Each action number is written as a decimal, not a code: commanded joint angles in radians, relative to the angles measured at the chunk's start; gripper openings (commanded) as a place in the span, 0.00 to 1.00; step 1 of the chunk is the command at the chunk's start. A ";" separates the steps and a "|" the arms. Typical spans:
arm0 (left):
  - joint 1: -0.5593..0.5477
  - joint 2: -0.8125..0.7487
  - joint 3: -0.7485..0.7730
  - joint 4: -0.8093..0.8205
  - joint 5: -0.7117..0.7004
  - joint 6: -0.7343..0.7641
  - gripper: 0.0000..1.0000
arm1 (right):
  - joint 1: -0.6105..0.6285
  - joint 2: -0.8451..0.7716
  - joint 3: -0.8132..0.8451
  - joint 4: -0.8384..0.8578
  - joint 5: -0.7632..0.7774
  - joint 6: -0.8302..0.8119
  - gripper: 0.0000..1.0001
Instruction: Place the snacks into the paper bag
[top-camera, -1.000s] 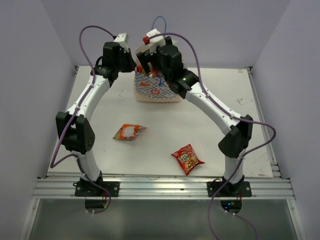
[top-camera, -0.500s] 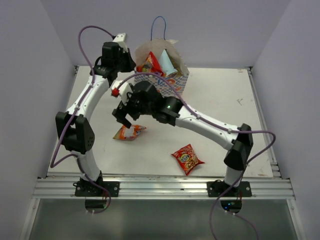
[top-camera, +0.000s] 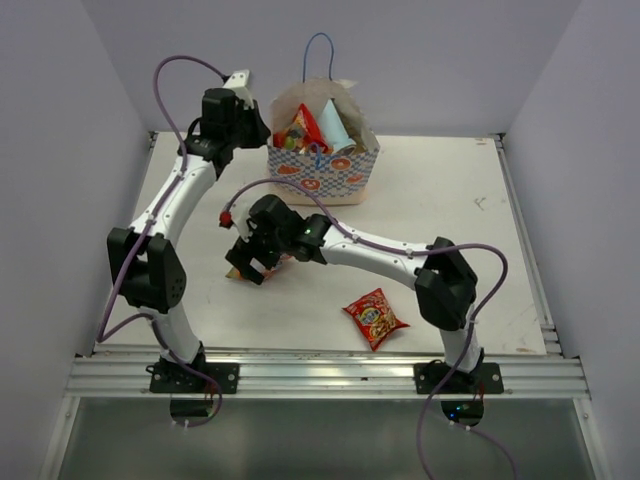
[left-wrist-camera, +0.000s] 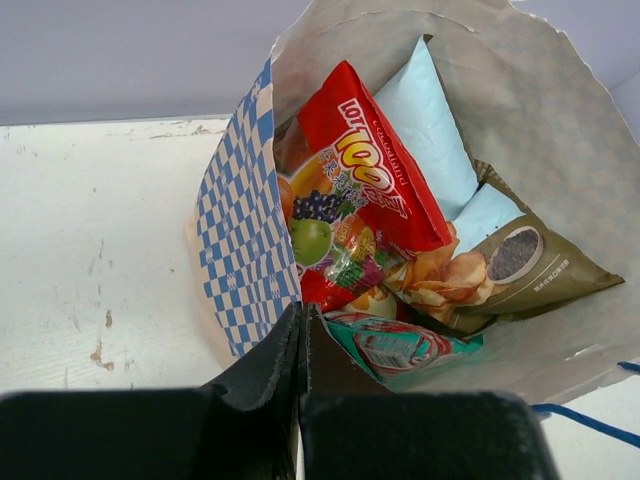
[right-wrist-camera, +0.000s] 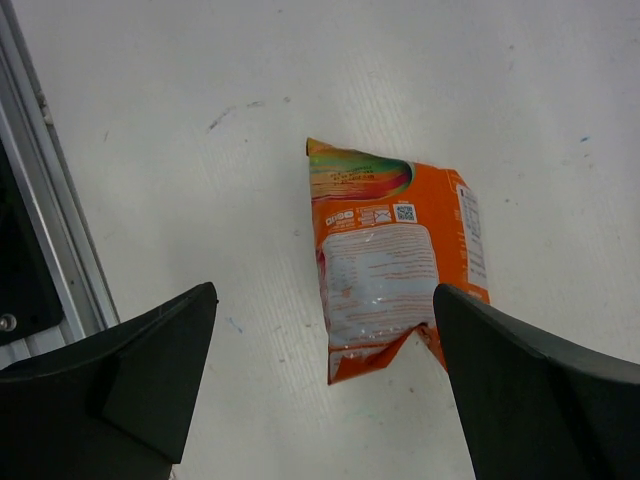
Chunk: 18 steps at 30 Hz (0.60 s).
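Observation:
The paper bag (top-camera: 325, 178) stands at the back of the table with several snacks inside. In the left wrist view the bag (left-wrist-camera: 245, 230) holds a red packet (left-wrist-camera: 365, 170), a light blue one (left-wrist-camera: 425, 120), a brown one (left-wrist-camera: 520, 265) and a teal-green one (left-wrist-camera: 400, 345). My left gripper (left-wrist-camera: 300, 320) is shut on the bag's left rim (top-camera: 268, 135). My right gripper (right-wrist-camera: 325, 295) is open and hovers low over an orange packet (right-wrist-camera: 395, 265) lying flat on the table. In the top view that gripper (top-camera: 252, 262) hides most of the packet. A red packet (top-camera: 375, 318) lies near the front.
The table's front rail (right-wrist-camera: 55, 200) shows at the left edge of the right wrist view. Grey walls (top-camera: 60, 150) enclose the table on three sides. A blue cord handle (top-camera: 318, 45) stands up above the bag.
My right arm left the bag's mouth and swung forward and left, coming down open over the orange packet. My left gripper kept its hold on the bag's rim.

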 joint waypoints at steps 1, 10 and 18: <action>0.009 -0.066 -0.025 0.019 -0.001 0.024 0.00 | 0.005 0.078 -0.039 0.059 -0.031 0.038 0.93; 0.014 -0.094 -0.048 0.017 -0.014 0.033 0.00 | 0.000 0.172 -0.070 0.074 0.054 0.035 0.71; 0.014 -0.088 -0.047 0.026 -0.004 0.022 0.00 | 0.000 0.084 -0.131 0.051 0.185 0.017 0.00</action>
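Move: The orange snack bag lies about 11 cm below the open right gripper, its middle some 3 cm ahead and 2 cm left. The red snack bag lies about 10 cm back and 27 cm right of that gripper, on the table. The paper bag stands roughly 24 cm ahead and 13 cm right, its middle about level with the gripper. From the left gripper, the orange snack bag is about 25 cm back, straight in line sideways, 22 cm below. Lower the right gripper about 10 cm, nearly straight down onto the base-side part of the orange snack bag, tipping the fingers roughly 10 degrees steeper. There shut the wide-open fingers to pinch the wrapper, easing about a centimetre forward and right as they close. Keep the left fingers shut on the paper bag's rim, easing back about 1 cm. ##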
